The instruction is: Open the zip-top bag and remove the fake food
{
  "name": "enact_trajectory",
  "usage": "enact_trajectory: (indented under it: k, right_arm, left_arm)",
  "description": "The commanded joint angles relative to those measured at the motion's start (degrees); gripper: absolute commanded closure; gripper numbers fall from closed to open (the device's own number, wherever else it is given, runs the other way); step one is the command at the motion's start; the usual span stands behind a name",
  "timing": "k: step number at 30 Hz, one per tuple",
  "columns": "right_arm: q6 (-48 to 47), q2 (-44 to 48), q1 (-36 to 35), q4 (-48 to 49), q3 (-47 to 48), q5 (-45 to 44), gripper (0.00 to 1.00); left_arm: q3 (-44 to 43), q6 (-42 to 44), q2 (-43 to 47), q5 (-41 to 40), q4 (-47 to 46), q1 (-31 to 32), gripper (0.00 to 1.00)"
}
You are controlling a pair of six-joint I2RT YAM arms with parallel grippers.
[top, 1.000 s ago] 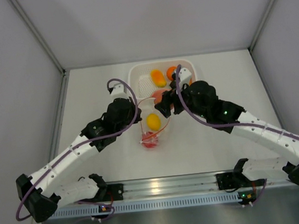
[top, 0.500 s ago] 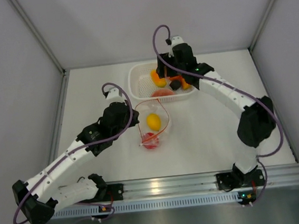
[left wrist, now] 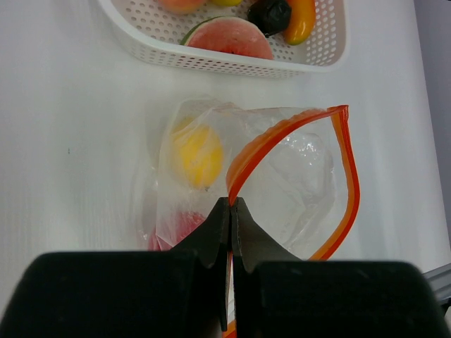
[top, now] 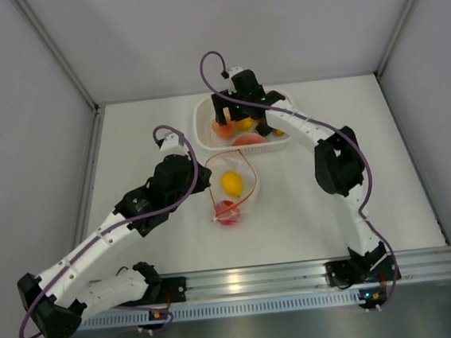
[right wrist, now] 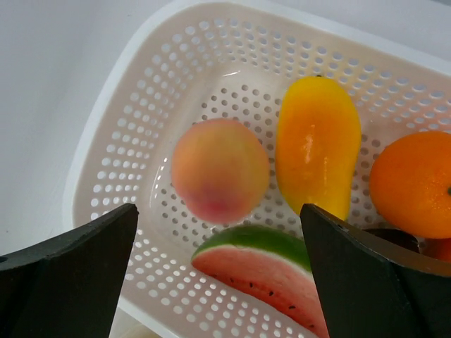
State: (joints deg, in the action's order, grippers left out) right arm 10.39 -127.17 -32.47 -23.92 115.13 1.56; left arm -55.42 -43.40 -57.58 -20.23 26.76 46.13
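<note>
The zip-top bag (top: 235, 186) lies open on the table in front of the basket, its orange-red strip forming a loop (left wrist: 345, 176). A yellow fruit (left wrist: 197, 155) and a red one (left wrist: 176, 227) are inside it. My left gripper (left wrist: 230, 204) is shut on the strip's left side (top: 205, 179). My right gripper (right wrist: 218, 211) is open and empty above the white basket (right wrist: 141, 141). Below it are a slightly blurred peach (right wrist: 220, 169), a yellow-orange mango (right wrist: 317, 155), an orange (right wrist: 412, 183) and a watermelon slice (right wrist: 261, 271).
The white perforated basket (top: 203, 131) stands at the back middle of the table, just beyond the bag. A dark fruit (left wrist: 271, 13) lies in it beside the watermelon slice (left wrist: 229, 39). Grey walls close the table on three sides.
My right arm has swung from the bag's mouth to above the basket, then left over it. A peach now shows in the basket. My left gripper has kept its hold on the strip.
</note>
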Motion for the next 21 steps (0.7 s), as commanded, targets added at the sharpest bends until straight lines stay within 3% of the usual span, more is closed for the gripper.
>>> enact_trajectory:
  k: [1, 4, 12, 16, 21]
  right_arm:
    - [1.99, 5.07, 0.03, 2.12, 0.56, -0.86, 0.01]
    - [3.14, 10.16, 1.97, 4.32, -3.84, 4.49, 0.01]
    - [7.88, 28.54, 2.41, 7.13, -22.03, 8.11, 0.36]
    - [8.24, 40.74, 0.22, 7.74, -33.53, 7.75, 0.44]
    - [7.71, 50.08, -4.0, 7.4, -41.29, 9.86, 0.52]
  left_arm:
    - [0.05, -0.37, 0.98, 0.89, -0.48, -0.16, 1.0]
    - [-0.13, -0.37, 1.42, 0.89, -0.57, -0.16, 1.0]
    - [-0.74, -1.07, 1.42, 0.28, -0.57, -0.07, 1.0]
    - [-1.27, -1.6, 0.81, 0.28, -0.57, -0.07, 1.0]
    - [-1.8, -2.39, 0.01, 0.45, -0.66, -0.07, 1.0]
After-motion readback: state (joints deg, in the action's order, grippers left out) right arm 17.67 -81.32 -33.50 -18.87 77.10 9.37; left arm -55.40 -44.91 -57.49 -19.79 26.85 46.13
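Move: The yellow food in the bag lies about 18 cm back from the right hand, 1 cm to its left and 7 cm below. The red food is some 7 cm behind the yellow one and 3 cm left of it. By the right hand, in the basket, the freed peach sits just under the fingers, 1 cm ahead and 2 cm left; the watermelon is 4 cm back, 5 cm right. From the left hand the yellow food is 9 cm ahead, 7 cm right and 15 cm below. Back and up out of the basket, some 16 cm back and 13 cm up, the right hand leaves the already freed peach and heads towards the open bag, drifting about 6 cm right. Its left side rolls up some 15 degrees and its wide-open fingers narrow to about half. The left hand stays put, still pinching the bag's rim. ##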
